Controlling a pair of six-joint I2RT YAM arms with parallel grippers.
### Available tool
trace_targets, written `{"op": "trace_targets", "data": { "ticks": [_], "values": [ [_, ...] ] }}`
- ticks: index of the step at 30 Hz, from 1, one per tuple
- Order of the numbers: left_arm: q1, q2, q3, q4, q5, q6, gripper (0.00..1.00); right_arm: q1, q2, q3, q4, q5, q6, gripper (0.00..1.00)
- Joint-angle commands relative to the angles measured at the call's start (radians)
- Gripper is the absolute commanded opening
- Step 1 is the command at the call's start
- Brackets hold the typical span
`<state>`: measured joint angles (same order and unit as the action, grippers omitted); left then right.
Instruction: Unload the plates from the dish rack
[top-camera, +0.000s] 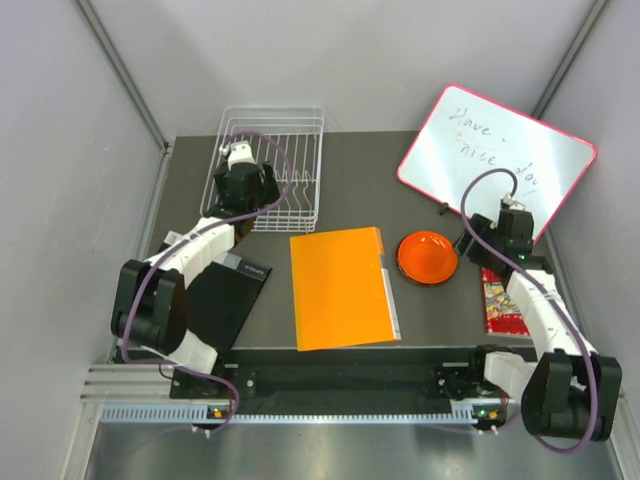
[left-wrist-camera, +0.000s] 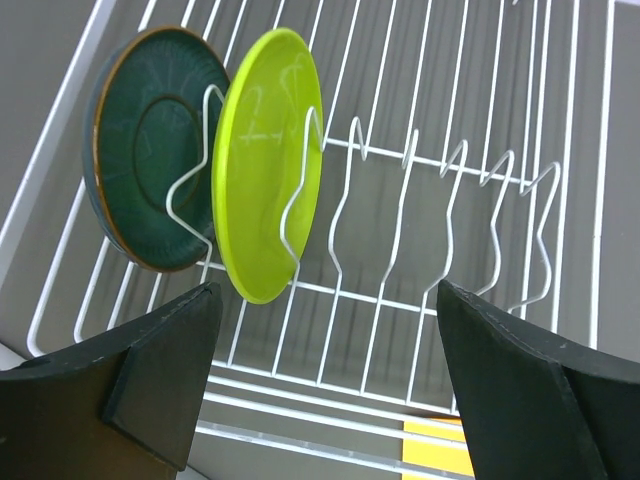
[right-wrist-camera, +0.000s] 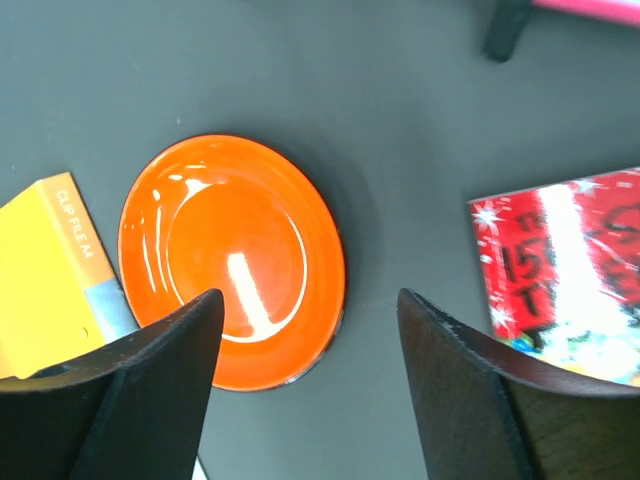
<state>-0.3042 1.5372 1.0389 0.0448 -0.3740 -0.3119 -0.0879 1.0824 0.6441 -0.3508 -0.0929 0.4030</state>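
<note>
The white wire dish rack (top-camera: 290, 130) stands at the back left of the table. In the left wrist view the dark teal plate (left-wrist-camera: 150, 150) and the lime green plate (left-wrist-camera: 265, 165) stand on edge between the prongs at the rack's (left-wrist-camera: 450, 160) left end. My left gripper (top-camera: 243, 178) hovers above the rack, open and empty (left-wrist-camera: 328, 290), and hides both plates from the top view. The plain orange plate (top-camera: 427, 257) lies flat on the table. My right gripper (top-camera: 505, 240) is open and empty (right-wrist-camera: 310, 297) just right of it (right-wrist-camera: 235, 260). No dark red plate shows.
An orange folder (top-camera: 340, 287) lies mid-table, its corner beside the orange plate (right-wrist-camera: 50, 270). A pink-framed whiteboard (top-camera: 497, 160) leans at the back right. A red patterned rectangular packet (top-camera: 503, 305) lies by the right arm (right-wrist-camera: 570, 270). A black flat pad (top-camera: 225, 300) lies front left.
</note>
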Motion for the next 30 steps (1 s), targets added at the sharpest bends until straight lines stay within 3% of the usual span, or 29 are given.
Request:
{"op": "trace_targets", "data": {
  "ticks": [1, 8, 13, 18, 24, 30],
  "values": [
    [0.016, 0.023, 0.009, 0.033, -0.015, 0.0, 0.92, -0.006, -0.085, 0.057, -0.073, 0.075, -0.033, 0.72],
    [0.036, 0.086, 0.021, 0.117, -0.11, 0.045, 0.92, -0.006, -0.073, 0.062, -0.053, 0.041, -0.023, 0.72],
    [0.085, 0.191, 0.105, 0.106, -0.066, 0.042, 0.88, -0.006, -0.046, 0.043, -0.028, 0.027, -0.02, 0.72],
    [0.088, 0.233, 0.124, 0.13, -0.04, 0.042, 0.63, -0.006, -0.013, 0.025, 0.007, 0.021, -0.016, 0.71],
    [0.088, 0.23, 0.125, 0.138, -0.023, 0.037, 0.02, -0.006, 0.008, 0.002, 0.033, 0.01, -0.009, 0.7],
    [0.088, 0.198, 0.098, 0.159, -0.031, 0.037, 0.0, -0.006, 0.007, -0.017, 0.038, 0.007, -0.009, 0.7]
  ]
}}
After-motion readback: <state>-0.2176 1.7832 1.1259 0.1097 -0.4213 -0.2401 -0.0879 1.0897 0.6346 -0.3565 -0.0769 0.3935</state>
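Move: The lime-green plate standing in the dish rack has its middle about 9 cm ahead of the left hand, 4 cm to its left and 8 cm below. The dark green plate stands some 6 cm left of it, level with it front to back; the rack's middle is roughly 4 cm to its right and 3 cm farther out. From the right hand, the lime-green plate is about 14 cm ahead, 54 cm left and 2 cm higher. The left fingers pinch the near rim of the lime-green plate, one pad on each face, closing from wide open once most of the approach is done. To get there, the hand sinks some 6 cm while going about 4 cm forward and 4 cm left, turning slightly. The open right hand, clear of the laid-down orange plate, lifts 2 cm, then sinks back about 3 cm. ##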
